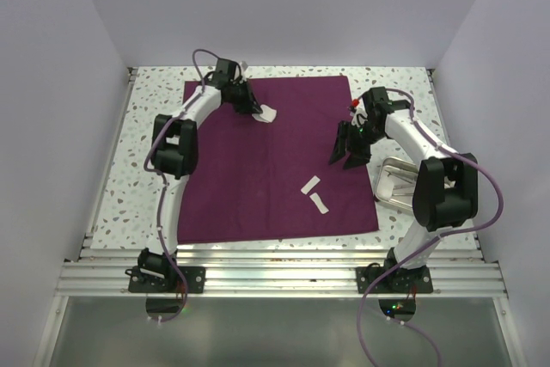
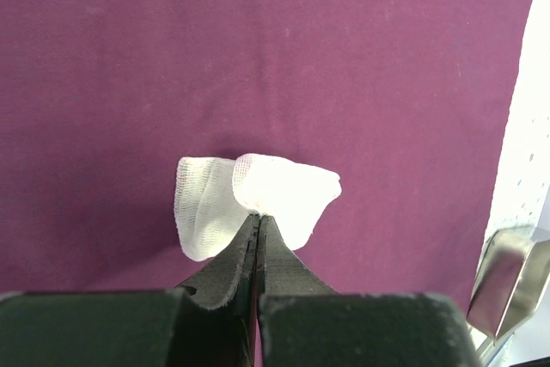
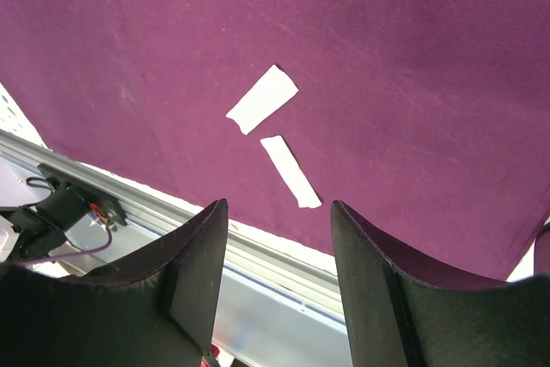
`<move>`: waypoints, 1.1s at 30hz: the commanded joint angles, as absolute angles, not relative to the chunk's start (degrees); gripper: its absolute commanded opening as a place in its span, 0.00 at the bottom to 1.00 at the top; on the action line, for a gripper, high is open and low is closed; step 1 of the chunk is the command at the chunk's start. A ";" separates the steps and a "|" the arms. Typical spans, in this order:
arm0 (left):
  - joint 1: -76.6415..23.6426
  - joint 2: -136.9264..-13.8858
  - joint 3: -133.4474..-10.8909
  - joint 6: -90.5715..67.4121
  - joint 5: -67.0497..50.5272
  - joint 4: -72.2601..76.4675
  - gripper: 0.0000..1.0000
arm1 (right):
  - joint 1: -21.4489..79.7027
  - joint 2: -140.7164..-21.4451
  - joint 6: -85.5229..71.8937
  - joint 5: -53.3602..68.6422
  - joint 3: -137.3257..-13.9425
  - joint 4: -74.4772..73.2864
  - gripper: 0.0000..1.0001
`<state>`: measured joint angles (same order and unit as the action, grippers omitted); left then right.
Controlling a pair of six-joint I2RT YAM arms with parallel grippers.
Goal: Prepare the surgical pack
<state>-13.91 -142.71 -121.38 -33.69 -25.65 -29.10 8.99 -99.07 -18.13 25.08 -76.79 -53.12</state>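
Observation:
The plum-purple cloth (image 1: 266,161) lies spread flat on the speckled table. My left gripper (image 1: 260,112) is at the cloth's far left part, shut over a folded white gauze pad (image 2: 253,199) that lies on the cloth. Two flat white gauze strips (image 1: 310,185) (image 1: 320,204) lie on the cloth near its front right; the right wrist view shows them too (image 3: 262,99) (image 3: 290,172). My right gripper (image 1: 347,157) hovers open above the cloth's right edge, nothing between its fingers (image 3: 369,272). The steel tray (image 1: 395,185) sits on the table right of the cloth, partly hidden by the right arm.
White walls enclose the table on three sides. An aluminium rail (image 1: 275,277) runs along the near edge, with both arm bases bolted to it. The tray's corner (image 2: 507,281) shows at the right of the left wrist view.

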 commanded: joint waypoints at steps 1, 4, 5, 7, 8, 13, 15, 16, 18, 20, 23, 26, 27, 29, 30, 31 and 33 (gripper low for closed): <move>-12.92 -142.47 -122.17 -34.19 -24.96 -29.27 0.00 | 9.32 -99.05 -17.49 25.93 -77.17 -52.82 0.55; -12.74 -142.56 -122.08 -34.19 -25.22 -29.27 0.00 | 9.23 -99.14 -17.58 26.01 -77.08 -52.73 0.55; -12.66 -142.73 -121.99 -34.19 -25.22 -29.35 0.00 | 9.32 -99.05 -17.49 26.02 -77.08 -52.65 0.55; -12.66 -142.65 -121.73 -34.28 -25.31 -29.36 0.00 | 9.14 -99.14 -17.49 26.10 -76.99 -52.56 0.56; -12.66 -142.65 -121.55 -34.28 -25.31 -29.18 0.00 | 9.31 -99.23 -17.49 26.10 -77.08 -52.65 0.56; -12.66 -142.82 -121.20 -34.19 -25.66 -29.35 0.01 | 9.23 -99.49 -17.49 26.28 -77.26 -52.65 0.56; -12.66 -142.56 -121.11 -34.10 -25.75 -29.44 0.16 | 9.23 -99.49 -17.49 26.19 -77.08 -52.47 0.56; -12.66 -142.47 -121.11 -34.01 -25.66 -29.44 0.20 | 9.32 -99.49 -17.49 26.37 -77.08 -52.56 0.56; -12.66 -141.68 -121.03 -33.31 -25.05 -29.53 0.31 | 9.23 -99.41 -17.67 26.37 -76.99 -52.38 0.56; -12.66 -140.37 -120.41 -32.61 -24.26 -29.36 0.35 | 9.23 -99.40 -17.58 26.45 -76.82 -52.38 0.56; -12.66 -137.83 -118.22 -31.91 -22.86 -28.48 0.36 | 9.23 -99.49 -17.67 26.54 -76.64 -52.29 0.56; -12.66 -134.93 -115.23 -31.29 -20.57 -27.42 0.37 | 9.23 -99.49 -17.84 26.72 -76.55 -52.12 0.56; -12.66 -134.39 -114.62 -31.20 -19.26 -27.33 0.38 | 9.32 -99.49 -17.84 26.81 -76.55 -52.12 0.56; -12.66 -132.64 -112.42 -30.94 -18.37 -26.54 0.38 | 9.32 -99.67 -17.93 26.89 -76.55 -52.03 0.56; -12.74 -132.28 -111.80 -30.85 -17.50 -26.37 0.38 | 9.23 -99.84 -17.93 26.98 -76.55 -51.94 0.56; -12.74 -131.84 -110.84 -30.85 -17.49 -25.93 0.40 | 9.23 -99.76 -17.93 27.07 -76.47 -51.94 0.56; -12.74 -131.22 -110.31 -30.76 -16.88 -25.84 0.43 | 9.23 -99.84 -17.93 27.25 -76.46 -51.77 0.56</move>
<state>-13.19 -135.57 -111.24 -32.47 -19.42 -28.10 8.99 -99.24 -18.06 25.36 -76.47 -52.95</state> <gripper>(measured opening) 0.417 0.557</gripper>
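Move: The left hand still pinches the edge of the last gauze square over the gauze stack, whose middle is about 2 cm to its right, 1 cm ahead and 1 cm below. The nearer white strip lies roughly 24 cm back and 15 cm right of that hand, the farther one about 30 cm back and 17 cm right. From the idle right hand, the stack is some 24 cm ahead, 20 cm left and 7 cm below. The left fingers open, let go of the gauze, then draw about 3 cm left and slightly back off the stack. ##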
